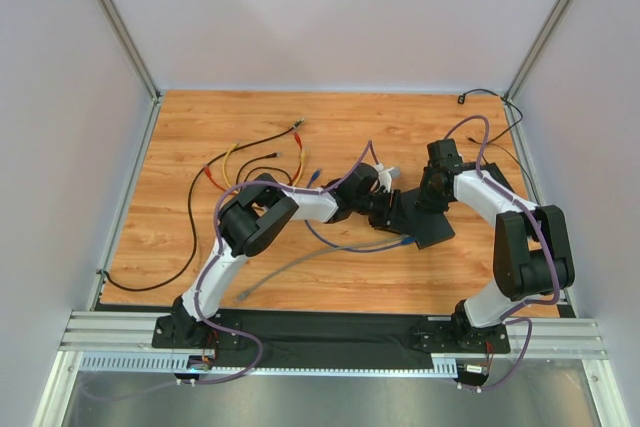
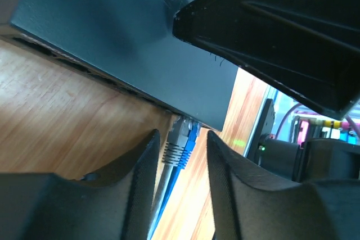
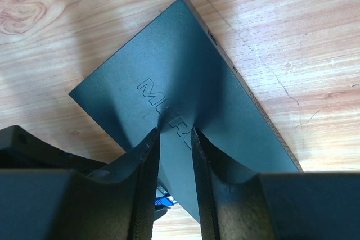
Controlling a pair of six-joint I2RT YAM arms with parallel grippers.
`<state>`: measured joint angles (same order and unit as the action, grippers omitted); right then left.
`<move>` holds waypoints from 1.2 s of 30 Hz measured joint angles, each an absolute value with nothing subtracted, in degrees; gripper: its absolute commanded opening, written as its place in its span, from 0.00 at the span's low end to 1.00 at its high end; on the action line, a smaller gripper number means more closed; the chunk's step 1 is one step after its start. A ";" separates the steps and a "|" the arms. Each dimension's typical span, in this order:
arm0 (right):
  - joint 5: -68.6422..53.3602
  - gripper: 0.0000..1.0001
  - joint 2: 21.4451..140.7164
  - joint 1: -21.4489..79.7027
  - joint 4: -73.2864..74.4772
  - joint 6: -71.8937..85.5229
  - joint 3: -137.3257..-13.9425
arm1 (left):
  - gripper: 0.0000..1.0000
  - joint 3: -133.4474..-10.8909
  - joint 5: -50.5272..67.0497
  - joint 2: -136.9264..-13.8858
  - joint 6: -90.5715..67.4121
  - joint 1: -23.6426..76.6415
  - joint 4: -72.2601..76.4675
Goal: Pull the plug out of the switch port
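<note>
The flat black switch box (image 1: 425, 223) lies right of centre on the wooden table. Its port edge (image 2: 185, 120) holds a grey plug (image 2: 178, 139) and a blue plug (image 2: 192, 140) side by side. My left gripper (image 2: 183, 134) is open and straddles both plugs; its left finger is almost against the grey one, and the right finger stands clear of the blue one. My right gripper (image 3: 175, 131) rests both fingertips on the box top (image 3: 185, 66), jaws slightly apart with nothing between them. The blue plug (image 3: 165, 199) peeks out below the box.
A grey cable (image 1: 300, 267) and a blue cable (image 1: 350, 245) trail from the box toward the near left. Loose red, yellow and black leads (image 1: 250, 162) lie at the back left. A black cord (image 1: 490, 97) runs along the right wall.
</note>
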<state>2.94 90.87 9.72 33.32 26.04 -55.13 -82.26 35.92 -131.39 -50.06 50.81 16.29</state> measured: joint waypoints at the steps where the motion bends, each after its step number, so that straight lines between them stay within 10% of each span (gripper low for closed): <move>1: 2.94 0.31 90.87 9.72 33.32 26.04 -55.13 | 0.45 -82.26 35.92 -131.61 -50.68 50.89 16.78; 16: 2.94 0.31 90.87 9.72 33.34 26.04 -55.13 | 0.32 -82.24 35.81 -133.34 -55.48 51.03 20.53; 26: 3.03 0.31 90.87 9.72 33.39 26.06 -55.13 | 0.00 -82.11 36.53 -133.84 -55.75 50.87 21.67; 36: 3.53 0.31 90.87 9.74 33.41 26.11 -55.11 | 0.00 -82.11 36.86 -134.06 -54.81 50.89 22.15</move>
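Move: The grey plug that I go for sits in the port on the switch's left side, about 1 cm to the right of my left hand and 1 cm below it, straight ahead of its open fingertips. The blue plug is right beside it, about 1 cm nearer my base. The switch's middle lies some 6 cm to the right of my left hand and 3 cm farther out. From my right hand the grey plug is some 5 cm to the left, 6 cm back and 2 cm lower. I ease my left hand barely 1 cm to the right, towards the port, sinking about half a centimetre, so that its fingertips come around the grey plug. Then I hold it there and close the fingers from about half open until they pinch the plug, leaving the blue one outside the grip. My right hand stays put, its fingertips still on the switch's top. ##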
